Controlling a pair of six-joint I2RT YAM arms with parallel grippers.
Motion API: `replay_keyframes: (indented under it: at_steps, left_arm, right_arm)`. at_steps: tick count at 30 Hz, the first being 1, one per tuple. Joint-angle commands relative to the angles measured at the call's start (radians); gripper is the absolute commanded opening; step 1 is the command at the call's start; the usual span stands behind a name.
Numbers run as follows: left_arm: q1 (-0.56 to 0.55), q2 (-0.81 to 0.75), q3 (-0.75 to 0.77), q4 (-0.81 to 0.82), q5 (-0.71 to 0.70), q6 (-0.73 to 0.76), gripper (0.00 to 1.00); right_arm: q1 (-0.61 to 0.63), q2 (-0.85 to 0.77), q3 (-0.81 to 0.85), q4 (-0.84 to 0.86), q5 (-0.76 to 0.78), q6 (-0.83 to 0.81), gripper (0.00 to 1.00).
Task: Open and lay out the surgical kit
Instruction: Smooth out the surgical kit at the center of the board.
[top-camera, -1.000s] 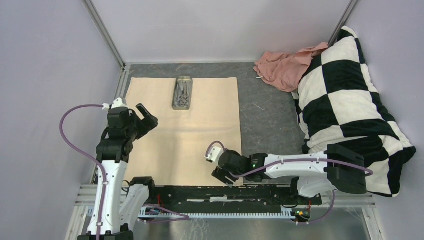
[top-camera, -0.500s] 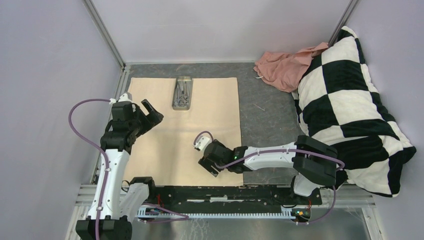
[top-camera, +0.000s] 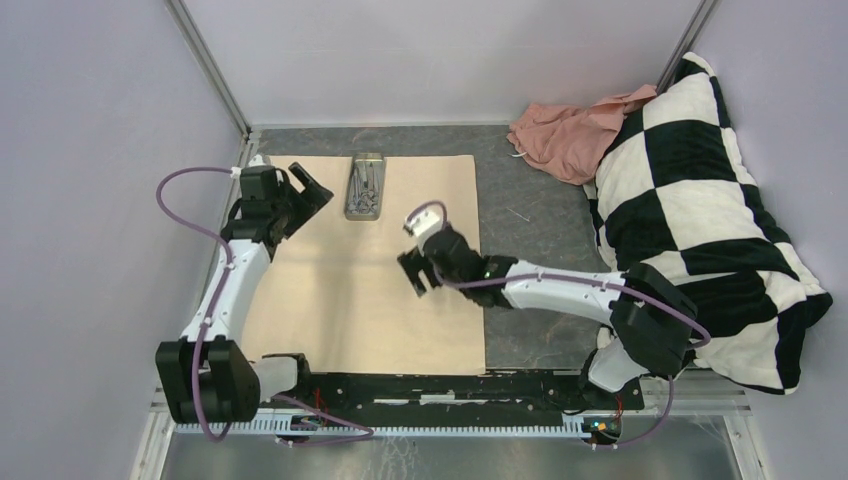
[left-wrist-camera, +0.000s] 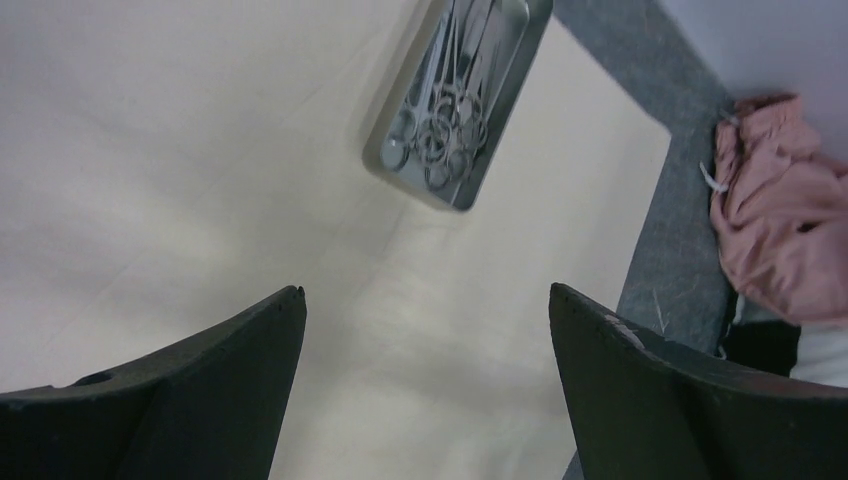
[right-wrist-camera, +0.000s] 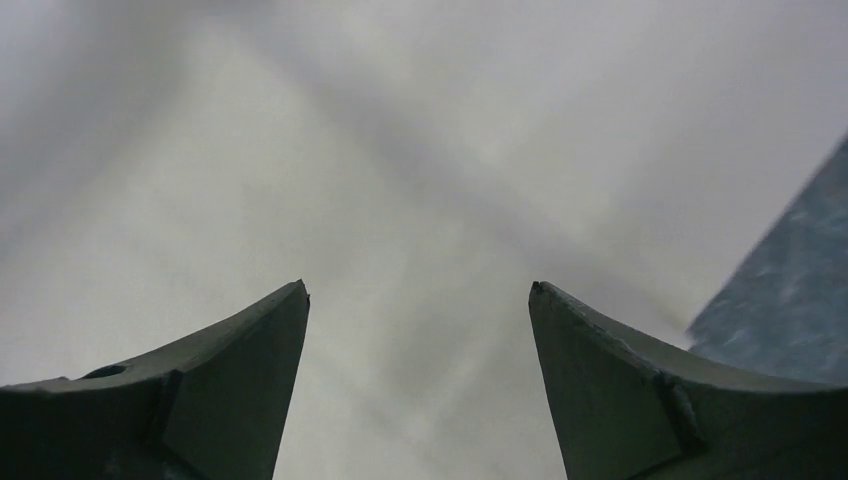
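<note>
The surgical kit's beige cloth wrap (top-camera: 330, 280) lies spread flat on the grey table. On its far part stands the small steel tray (top-camera: 365, 186), with slim silver scissor-handled instruments (left-wrist-camera: 445, 120) lying inside it. My left gripper (top-camera: 308, 185) hovers open just left of the tray, nothing between its fingers (left-wrist-camera: 200, 390). My right gripper (top-camera: 414, 272) is open over the cloth's right-middle part, below and right of the tray; its wrist view shows only blurred cloth between the fingertips (right-wrist-camera: 240, 370).
A crumpled pink cloth (top-camera: 565, 135) lies at the back right, beside a black-and-white checkered pillow (top-camera: 700, 210) along the right side. Walls close in the left and far sides. Bare grey table (top-camera: 530, 240) runs right of the wrap.
My left gripper has swung away from me toward the tray's left side. My right gripper has risen from the near edge to the cloth's middle-right and opened wider.
</note>
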Motion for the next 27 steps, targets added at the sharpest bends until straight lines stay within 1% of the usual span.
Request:
replay_keyframes:
  at_steps: [1, 4, 8, 10, 12, 14, 18, 23, 27]
  left_arm:
    - [-0.002, 0.099, 0.093, 0.193, -0.172, -0.104, 0.97]
    - [-0.002, 0.187, 0.119, 0.239, -0.307, -0.117, 0.99]
    - [0.005, 0.313, 0.163, 0.301, -0.420, -0.116, 1.00]
    - [0.007, 0.389, 0.198, 0.316, -0.446, -0.110, 1.00]
    - [0.010, 0.474, 0.248, 0.304, -0.428, -0.091, 0.99]
    - [0.010, 0.547, 0.277, 0.301, -0.411, -0.074, 0.98]
    - [0.020, 0.612, 0.249, 0.376, -0.369, -0.044, 0.98]
    - [0.057, 0.712, 0.297, 0.352, -0.285, -0.047, 0.98]
    - [0.073, 0.756, 0.307, 0.365, -0.211, -0.072, 0.97]
  right_arm:
    - [-0.136, 0.087, 0.151, 0.174, 0.122, -0.015, 0.89]
    - [-0.226, 0.205, 0.279, 0.190, 0.145, -0.010, 0.91]
    - [-0.302, 0.374, 0.477, 0.132, 0.155, -0.020, 0.91]
    - [-0.319, 0.436, 0.539, 0.108, 0.154, -0.054, 0.91]
    - [-0.327, 0.468, 0.558, 0.098, 0.175, -0.083, 0.92]
    - [-0.340, 0.480, 0.547, 0.101, 0.164, -0.089, 0.93]
    - [-0.370, 0.491, 0.526, 0.097, 0.089, -0.095, 0.92]
    - [-0.407, 0.548, 0.529, 0.064, 0.084, -0.086, 0.92]
    - [-0.437, 0.604, 0.563, 0.017, 0.059, -0.070, 0.91]
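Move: From the left hand, the kit's far left part lies about 14 cm ahead, 8 cm to the left and 17 cm below; the tray is some 17 cm ahead and 5 cm to the right, 15 cm lower. The right hand has the kit's far right part roughly 24 cm ahead, 4 cm to the right and 8 cm below, the tray 31 cm ahead and 8 cm left, and the kit's far right corner 42 cm ahead, 16 cm right. Both open hands head for the far part of the kit, either side of the tray. The left goes forward and down about 13 cm each, edging left and turning some 20 degrees counter-clockwise. The right sweeps forward about 24 cm in a low arc, turning clockwise, then slows, easing right and down; touch on the cloth can't be seen. ##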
